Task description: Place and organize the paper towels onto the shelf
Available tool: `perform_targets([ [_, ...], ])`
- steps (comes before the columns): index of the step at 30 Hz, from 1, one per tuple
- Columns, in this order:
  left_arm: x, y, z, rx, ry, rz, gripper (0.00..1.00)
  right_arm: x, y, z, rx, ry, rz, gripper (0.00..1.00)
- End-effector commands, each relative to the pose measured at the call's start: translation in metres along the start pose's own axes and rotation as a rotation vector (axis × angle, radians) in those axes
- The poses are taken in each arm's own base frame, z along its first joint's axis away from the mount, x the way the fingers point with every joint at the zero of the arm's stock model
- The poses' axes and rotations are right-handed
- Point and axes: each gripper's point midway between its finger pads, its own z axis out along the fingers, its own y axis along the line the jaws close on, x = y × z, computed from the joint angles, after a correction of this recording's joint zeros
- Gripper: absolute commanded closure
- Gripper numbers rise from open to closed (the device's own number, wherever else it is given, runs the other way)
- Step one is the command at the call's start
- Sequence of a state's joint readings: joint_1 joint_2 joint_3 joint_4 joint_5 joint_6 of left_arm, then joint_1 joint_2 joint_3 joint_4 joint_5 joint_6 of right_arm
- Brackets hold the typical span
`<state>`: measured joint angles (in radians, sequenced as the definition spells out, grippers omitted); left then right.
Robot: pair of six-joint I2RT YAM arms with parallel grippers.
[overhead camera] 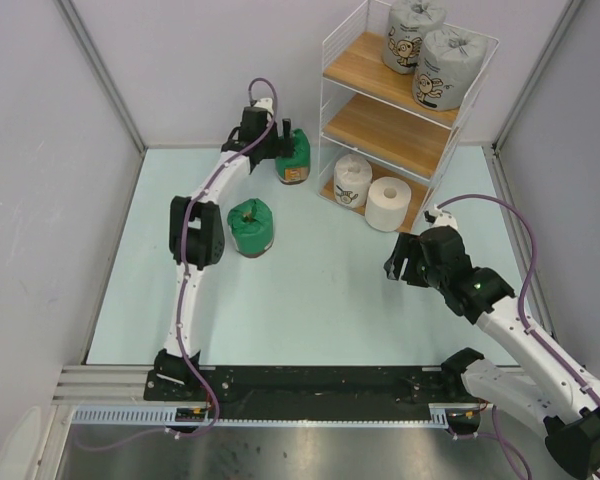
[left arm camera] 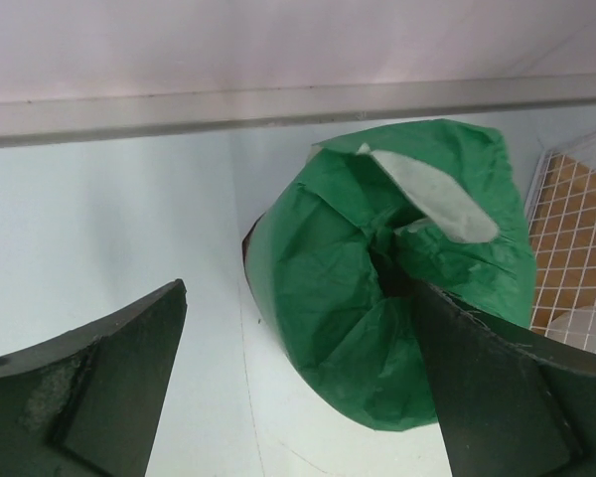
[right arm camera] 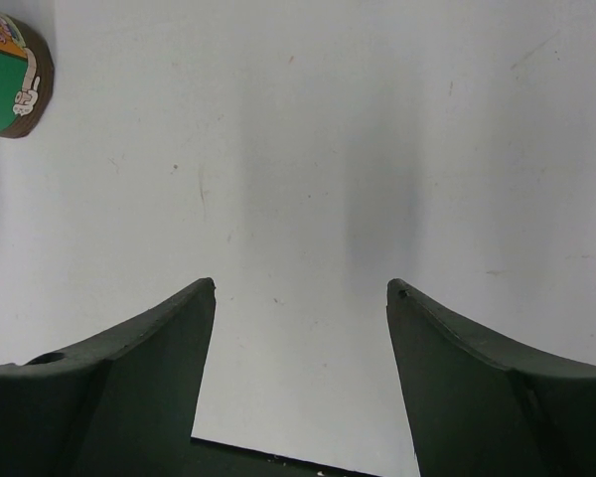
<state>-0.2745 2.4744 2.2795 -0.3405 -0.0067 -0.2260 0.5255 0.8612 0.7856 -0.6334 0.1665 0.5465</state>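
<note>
The shelf [overhead camera: 385,125] stands at the back right. Two grey cartoon-print rolls [overhead camera: 417,30] [overhead camera: 445,65] stand on its top board. A white-wrapped roll [overhead camera: 353,180] and a bare white roll [overhead camera: 388,203] sit on its bottom board. One green roll [overhead camera: 293,158] sits on the table left of the shelf. My left gripper [overhead camera: 280,150] is open around it. In the left wrist view the roll [left arm camera: 377,288] fills the right of the gap [left arm camera: 298,288], against the right finger [left arm camera: 497,388]. A second green roll [overhead camera: 250,226] stands nearer. My right gripper [overhead camera: 398,262] is open and empty [right arm camera: 300,285].
Grey walls enclose the pale table on three sides; the back wall is close behind the far green roll. The shelf's wire side [left arm camera: 576,229] shows at the right of the left wrist view. An edge of a green roll [right arm camera: 5,79] shows at the top left of the right wrist view.
</note>
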Motion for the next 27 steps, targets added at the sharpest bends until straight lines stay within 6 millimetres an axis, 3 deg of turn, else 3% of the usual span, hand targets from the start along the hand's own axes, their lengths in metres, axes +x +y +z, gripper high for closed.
perform_targets([
  [1, 0.006, 0.01, 0.005, -0.012, 0.007, 0.018, 0.0, -0.012, 0.008, -0.003, -0.022, -0.027, 0.026, 0.25],
  [6, 0.021, 0.008, 0.012, 0.012, 0.039, 0.015, 0.02, -0.012, 0.007, -0.003, -0.017, -0.027, 0.029, 0.26],
  [13, 0.032, -0.006, 0.015, 0.102, 0.073, -0.003, 0.35, -0.01, 0.003, -0.004, -0.002, -0.026, 0.043, 0.25],
  [16, 0.031, -0.012, 0.01, 0.131, 0.078, -0.006, 0.44, -0.01, 0.003, -0.006, 0.001, -0.026, 0.049, 0.25],
  [18, 0.029, -0.017, 0.004, 0.152, 0.08, -0.01, 0.45, -0.01, 0.003, -0.007, -0.002, -0.029, 0.05, 0.25],
  [22, -0.011, -0.024, -0.023, 0.174, 0.01, -0.011, 0.46, -0.014, 0.004, -0.008, -0.008, -0.046, 0.048, 0.26],
  [23, -0.032, -0.025, -0.037, 0.171, -0.029, -0.015, 0.46, -0.015, 0.005, -0.009, -0.012, -0.05, 0.049, 0.25],
  [27, -0.082, -0.027, -0.083, 0.168, -0.124, -0.031, 0.47, -0.017, 0.008, -0.011, -0.032, -0.056, 0.059, 0.25],
])
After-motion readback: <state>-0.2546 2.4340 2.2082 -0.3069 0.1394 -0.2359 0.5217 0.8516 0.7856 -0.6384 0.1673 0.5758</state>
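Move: The far green roll sits just off the left fingertips: its middle about 3 cm ahead, 3 cm right and 5 cm below. The near green roll stands roughly 20 cm back and 7 cm left of the hand. On the bottom shelf, the left white roll is some 5 cm back and 18 cm right, the other white roll about 12 cm back and 26 cm right. From the right hand, the far green roll lies about 43 cm ahead, 24 cm left and 9 cm lower. The far green roll's crumpled bag top gets pinched as the left fingers close from wide open to about half. While closing, the hand eases about 1.5 cm right across the bag top and turns slightly clockwise, then, keeping the pinch, starts back by 1 cm, drifting left and rising just as far. ##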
